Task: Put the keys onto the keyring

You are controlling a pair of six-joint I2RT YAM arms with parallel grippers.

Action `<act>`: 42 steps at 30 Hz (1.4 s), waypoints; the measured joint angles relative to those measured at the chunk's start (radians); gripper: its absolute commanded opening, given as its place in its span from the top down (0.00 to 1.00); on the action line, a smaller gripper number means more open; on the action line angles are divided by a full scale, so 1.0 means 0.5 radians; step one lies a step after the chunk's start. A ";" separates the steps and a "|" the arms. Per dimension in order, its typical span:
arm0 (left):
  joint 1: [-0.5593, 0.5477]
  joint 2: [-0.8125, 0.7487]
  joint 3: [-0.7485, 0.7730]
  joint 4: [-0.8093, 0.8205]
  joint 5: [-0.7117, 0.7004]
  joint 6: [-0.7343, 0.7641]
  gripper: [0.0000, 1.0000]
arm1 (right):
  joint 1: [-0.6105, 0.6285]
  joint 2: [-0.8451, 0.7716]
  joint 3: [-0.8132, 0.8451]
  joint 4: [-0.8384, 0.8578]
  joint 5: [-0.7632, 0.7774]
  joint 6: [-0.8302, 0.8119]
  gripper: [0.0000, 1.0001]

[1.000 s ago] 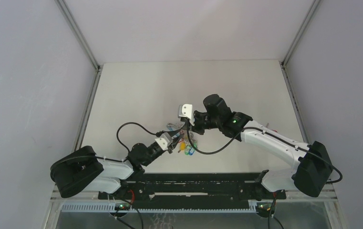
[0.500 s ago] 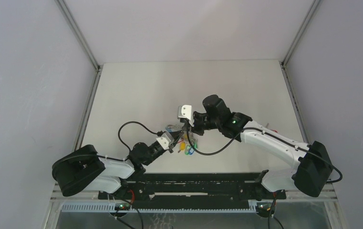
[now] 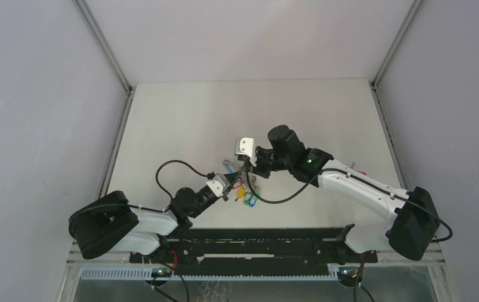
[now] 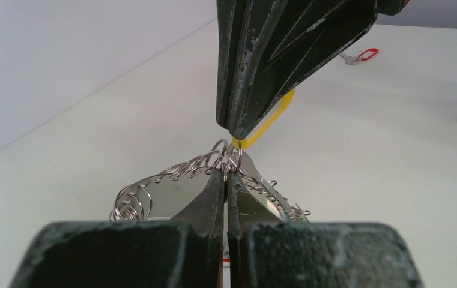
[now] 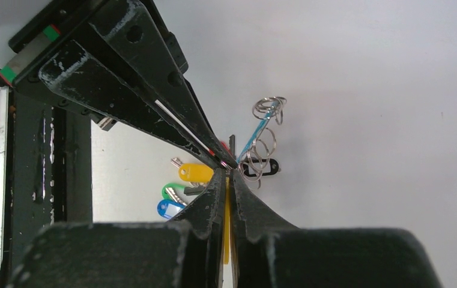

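The keyring (image 4: 154, 195), a grey band fringed with small wire rings, rises to a peak where my left gripper (image 4: 226, 174) is shut on it. From above, my right gripper (image 4: 235, 129) is shut on the yellow tag (image 4: 268, 123) of one of the keys, its tip touching the small rings at that peak. In the right wrist view the yellow tag (image 5: 226, 216) shows edge-on between the right gripper's (image 5: 227, 173) fingers. From overhead both grippers (image 3: 229, 187) (image 3: 247, 171) meet over the keyring (image 3: 246, 194). A red-tagged key (image 4: 361, 56) lies apart on the table.
Keys with yellow (image 5: 196, 173), green (image 5: 170, 191), blue (image 5: 169, 208) and black (image 5: 262, 168) tags hang from the ring down to the table. Grey walls enclose the white table (image 3: 224, 113). A black rail (image 3: 255, 242) runs along the near edge.
My left gripper has shut on the keyring and moved slightly toward the right gripper. The right gripper has stayed shut on the yellow tag in nearly the same place.
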 measured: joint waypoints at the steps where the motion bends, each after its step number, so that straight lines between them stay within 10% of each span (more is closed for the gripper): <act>1: 0.000 0.000 0.000 0.000 0.001 0.000 1.00 | -0.008 -0.003 0.000 -0.005 0.011 0.007 1.00; 26: -0.005 0.002 0.000 0.001 -0.074 -0.022 1.00 | -0.158 -0.095 -0.188 0.023 0.130 0.224 1.00; 33: -0.009 -0.010 -0.001 0.005 -0.100 -0.115 0.69 | -0.158 -0.182 -0.188 0.124 0.076 0.219 1.00; 42: -0.009 -0.344 -0.033 -0.148 -0.340 -0.369 0.58 | -0.146 -0.190 -0.188 0.129 0.059 0.192 1.00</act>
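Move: Right at the fingertips of both hands lies the keyring: its middle sits about 3 cm below and 1 cm ahead of the left hand point, and roughly 4 cm below and 1 cm left of the right one. The left fingers are already shut on one of its wire turns; the right keeps a yellow tag. From the left hand, the green and blue tags are some 5 cm back, 3 cm right and 9 cm lower; the black tag is about 3 cm straight ahead, 8 cm lower. Drawing the pinched yellow tag away from the left fingertips, the right hand goes about 3.5 cm right and 2 cm forward while sinking some 2.5 cm and turning roughly 10 degrees clockwise, then climbs about 3 cm. The left holds its wire turn nearly still, then opens to let go and backs off up and left, about 4 cm, its fingers tipping slightly upward. ##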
